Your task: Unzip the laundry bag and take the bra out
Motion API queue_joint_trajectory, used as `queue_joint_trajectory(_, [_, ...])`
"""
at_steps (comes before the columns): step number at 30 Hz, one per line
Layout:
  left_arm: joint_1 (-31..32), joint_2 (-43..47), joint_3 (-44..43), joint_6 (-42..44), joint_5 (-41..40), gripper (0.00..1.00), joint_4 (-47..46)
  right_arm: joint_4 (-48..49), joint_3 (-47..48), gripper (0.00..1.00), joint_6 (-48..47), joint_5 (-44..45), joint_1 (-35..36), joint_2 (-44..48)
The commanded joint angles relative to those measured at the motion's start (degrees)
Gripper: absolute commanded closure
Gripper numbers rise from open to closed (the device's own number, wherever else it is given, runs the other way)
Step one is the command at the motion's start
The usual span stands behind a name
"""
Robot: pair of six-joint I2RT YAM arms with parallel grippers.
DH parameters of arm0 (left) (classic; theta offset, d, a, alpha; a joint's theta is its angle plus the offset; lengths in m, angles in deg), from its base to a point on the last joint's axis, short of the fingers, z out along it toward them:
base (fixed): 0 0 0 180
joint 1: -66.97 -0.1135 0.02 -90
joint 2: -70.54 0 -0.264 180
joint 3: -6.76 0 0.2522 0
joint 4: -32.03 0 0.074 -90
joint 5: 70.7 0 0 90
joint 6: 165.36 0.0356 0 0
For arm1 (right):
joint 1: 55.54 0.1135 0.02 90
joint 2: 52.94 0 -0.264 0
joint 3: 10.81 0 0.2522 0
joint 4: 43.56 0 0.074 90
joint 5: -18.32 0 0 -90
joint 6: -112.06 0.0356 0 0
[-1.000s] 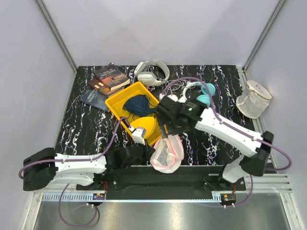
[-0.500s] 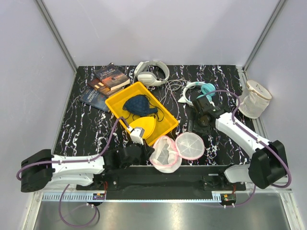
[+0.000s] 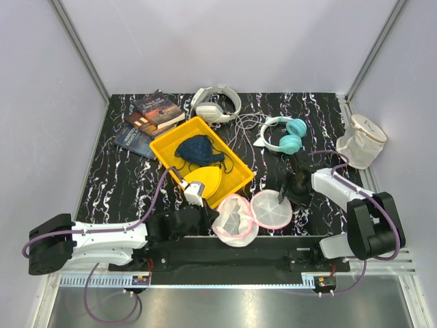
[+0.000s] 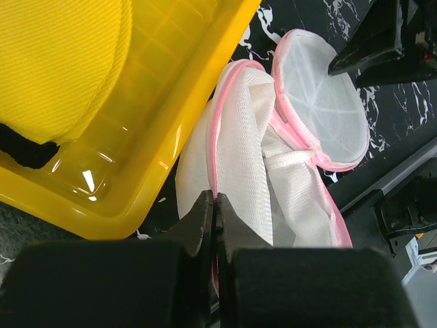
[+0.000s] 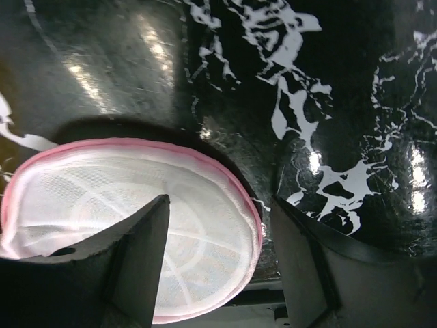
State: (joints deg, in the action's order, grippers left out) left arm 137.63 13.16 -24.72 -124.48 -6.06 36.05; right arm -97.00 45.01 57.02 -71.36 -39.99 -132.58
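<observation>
The laundry bag (image 3: 235, 222) lies unzipped at the table's front edge, its round pink-rimmed lid (image 3: 271, 208) flopped flat to the right. My left gripper (image 3: 207, 220) is shut on the bag's pink rim (image 4: 222, 130), pinching it between the fingertips. The navy bra (image 3: 198, 149) lies in the yellow bin (image 3: 235, 179), apart from both grippers. My right gripper (image 3: 292, 188) stands open just above the table at the lid's right edge; in the right wrist view the lid (image 5: 116, 205) lies beneath its spread fingers (image 5: 140, 246), which hold nothing.
A yellow bra (image 3: 208, 181) also lies in the bin. Books (image 3: 151, 116) sit at the back left, white headphones (image 3: 215, 104) at the back, teal headphones (image 3: 287, 134) right of centre. A cream mesh bag (image 3: 360, 142) stands at the right edge.
My right arm has swung away from over the bin and bag to the right, folding back toward its base. The bag's lid has dropped open flat. The left gripper keeps its pinch.
</observation>
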Motion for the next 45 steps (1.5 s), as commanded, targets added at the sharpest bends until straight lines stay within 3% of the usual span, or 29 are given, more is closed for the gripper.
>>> queue_joint_trajectory(1, [-0.1,1.1,-0.2,-0.1,-2.0,1.00,-1.8,0.9,-0.8,0.34,3.3,-0.7,-0.6,-0.3])
queue_joint_trajectory(5, [-0.1,1.5,-0.5,-0.4,-2.9,1.00,-0.5,0.6,-1.9,0.38,4.3,0.4,-0.6,-1.3])
queue_joint_trajectory(12, [-0.1,2.2,-0.6,-0.6,-3.8,1.00,0.4,0.7,-1.7,0.58,5.1,1.0,-0.6,-3.7])
queue_joint_trajectory(17, [-0.2,1.6,-0.8,-0.2,-3.6,1.00,0.3,0.6,-0.4,0.92,3.7,-0.1,-0.6,-1.9])
queue_joint_trajectory(20, [-0.1,0.4,-1.1,0.2,-3.2,1.00,-0.5,-5.7,4.3,1.00,1.7,3.0,-0.5,1.7])
queue_joint_trajectory(25, [-0.2,-2.5,-1.8,0.9,-2.2,1.00,-3.0,-11.3,14.9,1.00,-4.0,2.8,-0.3,7.8])
queue_joint_trajectory(29, [-0.1,-5.4,-3.1,2.6,-2.1,1.00,-5.2,-20.0,23.0,1.00,-8.6,4.2,1.9,5.2])
queue_joint_trajectory(34, [-0.4,-8.3,-4.5,3.3,-1.4,1.00,-6.9,-26.1,30.6,1.00,-11.1,12.2,14.0,-0.9])
queue_joint_trajectory(40, [-1.0,-9.8,-4.7,3.8,-0.5,1.00,-9.4,-28.0,37.3,1.00,-8.9,15.4,27.2,-7.0])
queue_joint_trajectory(45, [-1.7,-11.3,-5.0,3.9,0.5,1.00,-11.7,-30.4,42.7,0.99,-7.1,17.0,33.8,-12.6])
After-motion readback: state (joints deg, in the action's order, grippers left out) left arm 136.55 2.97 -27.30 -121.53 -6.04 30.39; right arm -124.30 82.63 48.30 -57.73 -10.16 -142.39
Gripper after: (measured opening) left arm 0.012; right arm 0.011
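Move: The bag's round mesh flap lies flat on the table, its middle about 5 cm to the left of the open right hand, 4 cm back and 1 cm lower; its outer rim is almost between the fingers. From that hand the bag's open mouth is some 17 cm left and 8 cm back, the yellow box about 29 cm left and 13 cm ahead. From the left hand, the flap is roughly 22 cm right, 2 cm ahead, 6 cm down. The right fingers pinch the flap's outer rim, closing fully after settling about a centimetre down and back. They lift it some 14 cm, first reaching forward, then swing left about 11 cm towards the bag and box while drawing back a little and turning about 35 degrees counter-clockwise. The left hand keeps its pinch on the bag's rim, sinking and easing right and forward by a centimetre or two. ##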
